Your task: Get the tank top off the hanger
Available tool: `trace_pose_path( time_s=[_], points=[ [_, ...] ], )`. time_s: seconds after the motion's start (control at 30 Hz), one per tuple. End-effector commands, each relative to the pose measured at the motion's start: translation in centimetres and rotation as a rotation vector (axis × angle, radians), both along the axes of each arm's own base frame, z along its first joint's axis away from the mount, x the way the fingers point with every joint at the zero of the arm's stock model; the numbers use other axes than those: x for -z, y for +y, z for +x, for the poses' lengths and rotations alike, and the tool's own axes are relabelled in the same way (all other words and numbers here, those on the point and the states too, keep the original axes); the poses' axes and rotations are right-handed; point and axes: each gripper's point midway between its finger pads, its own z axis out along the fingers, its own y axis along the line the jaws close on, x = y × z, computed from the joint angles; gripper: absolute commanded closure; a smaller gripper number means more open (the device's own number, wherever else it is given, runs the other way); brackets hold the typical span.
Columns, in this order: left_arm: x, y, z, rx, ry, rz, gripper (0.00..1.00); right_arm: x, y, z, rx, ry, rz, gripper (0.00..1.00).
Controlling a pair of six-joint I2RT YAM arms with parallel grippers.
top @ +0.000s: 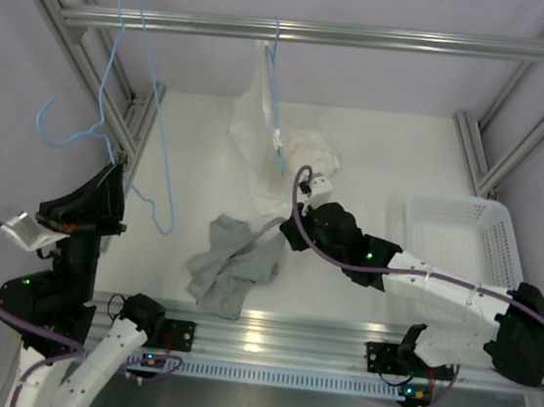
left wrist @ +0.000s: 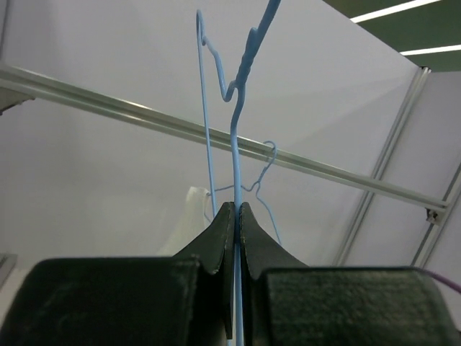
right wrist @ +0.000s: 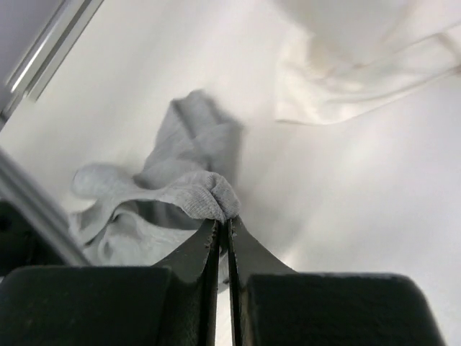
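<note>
The grey tank top (top: 234, 263) lies crumpled on the white table, apart from the hanger. My right gripper (top: 287, 227) is shut on a fold of its upper right edge and holds that fold well above the table. In the right wrist view the grey cloth (right wrist: 180, 189) bunches at the shut gripper (right wrist: 222, 220). My left gripper (top: 117, 168) is shut on the bare light-blue wire hanger (top: 156, 151) and holds it up at the left. In the left wrist view the wire (left wrist: 235, 122) runs up from between the closed jaws of my left gripper (left wrist: 237, 209).
A second blue hanger (top: 274, 115) with the white garment (top: 277, 160) hangs from the rail (top: 369, 38); the garment's lower part rests on the table just behind my right gripper. A white basket (top: 464, 240) stands at the right. Frame posts flank both sides.
</note>
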Motion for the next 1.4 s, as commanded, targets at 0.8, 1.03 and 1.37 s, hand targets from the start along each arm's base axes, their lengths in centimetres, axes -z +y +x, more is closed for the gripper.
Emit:
trace_pose_path(
  time_s=[0.8, 1.03, 1.37],
  points=[
    [4.2, -2.2, 10.3, -0.126, 0.655, 0.264, 1.0, 1.9, -8.3, 0.5, 0.139, -0.049, -0.046, 0.06],
    [1.3, -3.2, 14.7, -0.182, 0.654, 0.335, 1.0, -1.4, -10.6, -0.7, 0.161, -0.093, 0.009, 0.01],
    [1.9, -4.1, 21.1, -0.27, 0.758, 0.388, 1.0, -5.6, -13.6, -3.6, 0.133, -0.142, 0.107, 0.01]
  ],
)
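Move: The empty hanger is already pinched in the left hand, hook clear of the rail; the spot to hang it lies roughly 26 cm ahead of that hand, 5 cm right and 8 cm higher. The white tank top hangs about 28 cm ahead and 25 cm right, 15 cm lower. From the right hand, still pinching its strap end, the grey tank top's middle is some 13 cm left, level, 14 cm below; the white top's heaped lower end is about 28 cm straight ahead. The hanger goes back to the rail in the left hand, which first dips some 6 cm, then carries it forward about 21 cm, tipping the fingers down some 45 degrees, grip kept. The grey tank top's strap end is let go as the right hand moves right and slightly down while opening wide, then climbs away farther right, 12 cm in all. ##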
